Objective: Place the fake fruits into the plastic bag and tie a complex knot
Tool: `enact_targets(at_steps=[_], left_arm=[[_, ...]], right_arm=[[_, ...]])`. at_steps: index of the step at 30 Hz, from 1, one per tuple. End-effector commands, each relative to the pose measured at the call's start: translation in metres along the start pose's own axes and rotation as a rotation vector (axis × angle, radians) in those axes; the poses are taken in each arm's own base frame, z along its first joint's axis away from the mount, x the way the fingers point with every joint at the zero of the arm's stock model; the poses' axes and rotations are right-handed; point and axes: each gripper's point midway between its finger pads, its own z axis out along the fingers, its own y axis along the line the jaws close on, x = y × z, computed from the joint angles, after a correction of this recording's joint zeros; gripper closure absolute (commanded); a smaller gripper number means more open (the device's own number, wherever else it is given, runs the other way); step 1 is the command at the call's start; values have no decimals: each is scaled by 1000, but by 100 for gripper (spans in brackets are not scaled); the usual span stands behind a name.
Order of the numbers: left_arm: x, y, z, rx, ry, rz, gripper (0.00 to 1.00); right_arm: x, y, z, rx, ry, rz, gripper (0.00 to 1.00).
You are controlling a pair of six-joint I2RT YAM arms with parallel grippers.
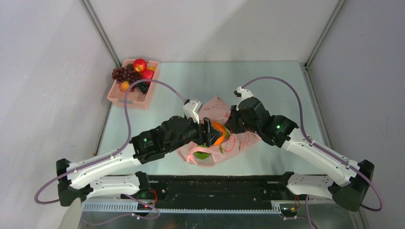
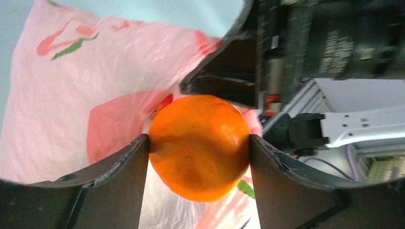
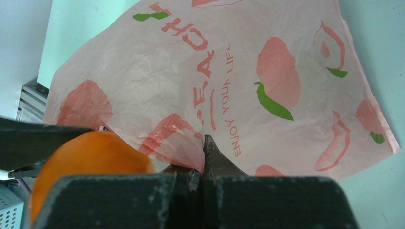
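Note:
My left gripper (image 1: 216, 132) is shut on an orange (image 2: 198, 145), its two dark fingers pressed on the fruit's sides, right over the mouth of the pink plastic bag (image 1: 239, 140). From the other side, my right gripper (image 3: 204, 160) is shut on the bag's thin edge and holds the bag (image 3: 267, 95) up; the orange (image 3: 88, 160) shows just to its left. A green apple (image 1: 201, 154) lies inside the bag at its near end, seen through the film. More fake fruits, red apples (image 1: 140, 65) and dark grapes (image 1: 123, 74), sit in the pink basket.
The pink lattice basket (image 1: 128, 99) stands at the table's far left corner, by the left wall. Purple cables arch from both wrists over the table. A black rail (image 1: 215, 188) with the arm bases runs along the near edge.

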Motion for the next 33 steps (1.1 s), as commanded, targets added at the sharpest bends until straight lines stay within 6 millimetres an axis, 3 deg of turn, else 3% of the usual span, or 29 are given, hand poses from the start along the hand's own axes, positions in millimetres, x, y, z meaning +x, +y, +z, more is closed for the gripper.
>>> enact_targets(at_steps=[1,6,12,17,20,22,26,33], left_arm=[[-3,20,4,-86,-84,-38,55],[21,43,10,-163,-59,-34,55],[53,33,27,-143,-4,-42,53],[59,27,33,-137,13,-21,43],[58,25,31,-126,15,-10,19],[57,24,29,-113,17,-4,9],[55,22,25,-96,17,9,1],[45,15,11,-45,6,44,1]], right_arm=[[-11,6,-10,-16,-45,13,100],[-12,7,-8,-19,-41,10,100],[-11,8,-3,-17,-36,9,100],[-11,8,-3,-14,-35,11,100],[-10,6,-2,-6,-30,10,100],[-10,5,-2,-3,-31,11,100],[-10,6,-2,-3,-33,12,100],[-10,5,-1,0,-34,2,100]])
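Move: My left hand already holds the orange fake fruit. The plastic bag's open mouth lies straight below it, some 8 cm down. In the bag, roughly 18 cm lower than this hand, one green fruit lies about 4 cm left and 1 cm back, and the watermelon about 7 cm ahead and 3 cm right. From my right hand, the mouth is about 5 cm back, 5 cm left and 3 cm lower. I lower my left hand about 9 cm into the bag's mouth with the orange fruit, easing forward a touch and then back, the wrist turning slightly. Once down, I open the fingers from their grip to fully wide, let go of the fruit, and start back up by 1–2 cm. My right hand stays put and keeps pinching the bag's rim. ##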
